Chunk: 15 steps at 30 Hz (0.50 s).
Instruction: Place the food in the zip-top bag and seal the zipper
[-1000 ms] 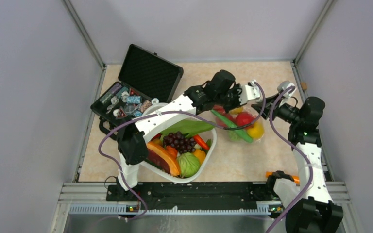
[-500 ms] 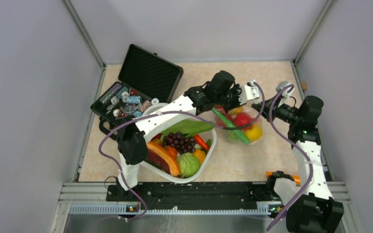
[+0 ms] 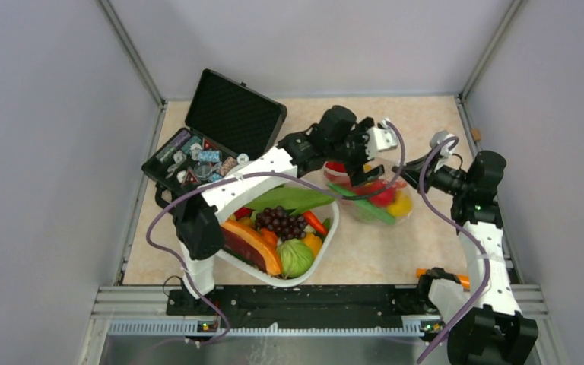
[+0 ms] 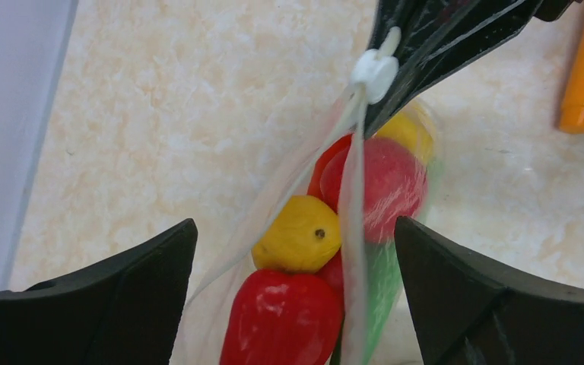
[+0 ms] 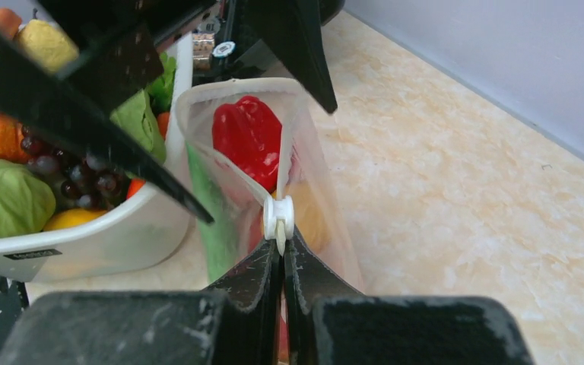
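The zip-top bag [image 3: 372, 205] lies right of the white basket, holding the food: red pieces [image 4: 285, 319], a yellow lemon [image 4: 300, 236] and a long green pod [image 3: 365, 199]. My right gripper [image 5: 281, 243] is shut on the zipper [image 4: 353, 190] just behind its white slider [image 5: 279, 217], at the bag's right end [image 3: 409, 169]. My left gripper [image 3: 359, 161] hovers open over the bag's far-left end. Its fingers [image 4: 122, 296] straddle the bag without touching it, and its black fingertips [image 5: 122, 114] show in the right wrist view.
The white oval basket [image 3: 333, 228] holds a papaya slice, dark grapes, a cabbage and leaves, close against the bag's left side. An open black hard case [image 3: 232, 114] stands at the back left. An orange object [image 3: 441, 275] lies by the right arm's base. Grey walls surround the table.
My left gripper has opened, let go of the bag and drawn back a little to the left. My right gripper has closed on the zipper end. The bag has sagged slightly.
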Each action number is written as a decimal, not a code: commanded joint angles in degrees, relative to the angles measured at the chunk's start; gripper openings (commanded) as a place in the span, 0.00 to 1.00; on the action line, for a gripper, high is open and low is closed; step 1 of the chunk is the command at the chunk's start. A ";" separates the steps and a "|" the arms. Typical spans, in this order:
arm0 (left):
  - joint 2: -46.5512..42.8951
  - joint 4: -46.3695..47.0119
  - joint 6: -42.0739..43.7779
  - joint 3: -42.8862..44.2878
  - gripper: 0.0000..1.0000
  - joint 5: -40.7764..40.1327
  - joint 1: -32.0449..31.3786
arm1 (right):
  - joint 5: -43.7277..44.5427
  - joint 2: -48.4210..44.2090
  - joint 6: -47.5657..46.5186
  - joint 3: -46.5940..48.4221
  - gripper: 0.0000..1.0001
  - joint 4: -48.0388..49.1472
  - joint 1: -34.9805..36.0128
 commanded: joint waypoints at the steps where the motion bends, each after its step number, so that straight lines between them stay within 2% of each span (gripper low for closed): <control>1: -8.07 4.51 -8.03 -2.82 0.99 13.08 7.51 | -4.57 -0.68 -6.99 3.05 0.00 -4.00 0.50; 3: -11.49 9.19 -13.71 -6.60 0.99 17.85 12.74 | -5.09 -0.65 -9.73 3.71 0.00 -6.04 0.50; 5: -13.09 10.58 -17.30 -9.15 0.99 19.06 15.91 | -4.86 -0.37 -11.44 4.01 0.00 -7.10 0.52; 11: -14.26 4.62 -20.18 -14.10 0.99 9.80 20.81 | -3.86 0.56 -12.78 4.10 0.00 -8.11 0.49; 15: -12.71 1.24 -20.54 -15.11 0.99 16.16 23.44 | -3.18 0.38 -12.04 3.80 0.00 -7.19 0.47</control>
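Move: The bag's open left end lies about 11 cm to the left of the left hand, some 6 cm lower and nearly level with it fore and aft; the red pepper in the bag is about 8 cm left, 1 cm ahead and 12 cm below. The white slider is roughly 6 cm right and 2 cm ahead, at much the same height. From the right hand, which already pinches the slider, the open end is about 18 cm left, about level fore and aft, 6 cm lower. The zip-top bag's rims are left behind as the left hand, its fingers already wide open around them, sweeps about 14 cm left and 7 cm forward, away from the slider. It rises nearly 5 cm on the way, then starts to sink, while the wrist turns some 20 degrees counter-clockwise and tilts. The right hand keeps the slider pinched, staying nearly in place. ##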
